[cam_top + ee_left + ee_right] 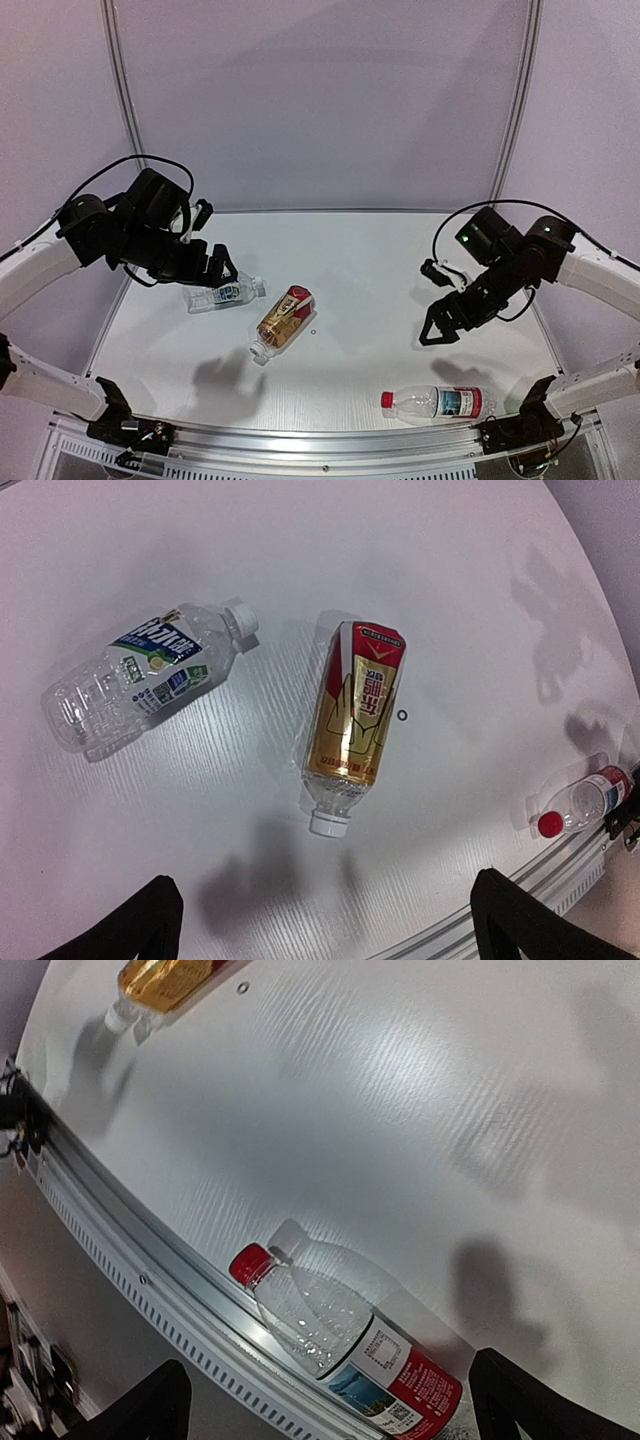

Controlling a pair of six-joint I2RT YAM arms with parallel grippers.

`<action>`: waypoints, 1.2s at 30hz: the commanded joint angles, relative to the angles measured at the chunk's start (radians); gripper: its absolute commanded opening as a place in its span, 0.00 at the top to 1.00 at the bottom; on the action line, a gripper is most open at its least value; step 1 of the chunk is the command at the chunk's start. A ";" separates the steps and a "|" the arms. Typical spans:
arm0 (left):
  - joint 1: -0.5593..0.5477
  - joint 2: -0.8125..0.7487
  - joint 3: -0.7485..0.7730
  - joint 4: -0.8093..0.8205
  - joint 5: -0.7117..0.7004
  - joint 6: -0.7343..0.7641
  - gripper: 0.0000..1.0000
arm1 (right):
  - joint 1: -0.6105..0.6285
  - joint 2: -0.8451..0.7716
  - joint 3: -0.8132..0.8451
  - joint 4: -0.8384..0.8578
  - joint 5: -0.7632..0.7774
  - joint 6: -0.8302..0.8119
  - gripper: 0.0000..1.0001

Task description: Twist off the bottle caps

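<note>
Three bottles lie on their sides on the white table, each with its cap on. The clear green-blue labelled bottle (222, 294) (135, 675) has a whitish cap (241, 615). My left gripper (215, 266) (325, 880) hovers open well above and in front of it. At the table's middle, the amber bottle (285, 318) (355, 715) points its whitish cap (256, 354) (330, 824) toward the near edge. The clear bottle (440, 402) (340, 1335) with a red cap (387, 400) (250, 1263) rests against the front rail. My right gripper (440, 325) (330, 1362) hangs open above it, empty.
An aluminium rail (320, 435) (150, 1280) runs along the near edge of the table. A tiny dark ring (401, 716) lies on the table beside the amber bottle. White walls with metal posts (122, 90) close off the back.
</note>
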 commanded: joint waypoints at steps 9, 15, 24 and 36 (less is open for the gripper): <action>-0.072 -0.035 -0.023 0.033 -0.073 -0.025 0.01 | 0.352 0.272 0.048 0.019 0.102 -0.286 0.01; -0.080 -0.131 -0.097 0.019 -0.107 -0.077 0.01 | 0.368 0.302 -0.025 0.102 0.105 -0.398 0.01; -0.080 -0.200 -0.131 0.023 -0.144 -0.115 0.01 | 0.447 0.490 -0.054 0.175 0.089 -0.448 0.03; -0.080 -0.188 -0.122 0.057 -0.149 -0.112 0.01 | 0.468 0.569 -0.051 0.233 0.186 -0.439 0.37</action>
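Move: The red cap of the bottle lying along the table's front edge is about 7 cm back, 8 cm left and 15 cm below the right hand. The middle of that red-capped bottle is some 7 cm back and 3 cm to the right of the hand. The gold bottle lies roughly 12 cm ahead and 29 cm to the left. From the left hand, the red cap is about 13 cm back, 32 cm right and 22 cm below. The red cap is what the open right hand sinks onto, dropping about 15 cm while going some 7 cm back and 7 cm left and turning roughly 50 degrees counter-clockwise. Low down, its fingers begin to close around the cap, reaching about two thirds open; firm contact can't be seen. The left hand, staying open, shifts a few centimetres back and left. ##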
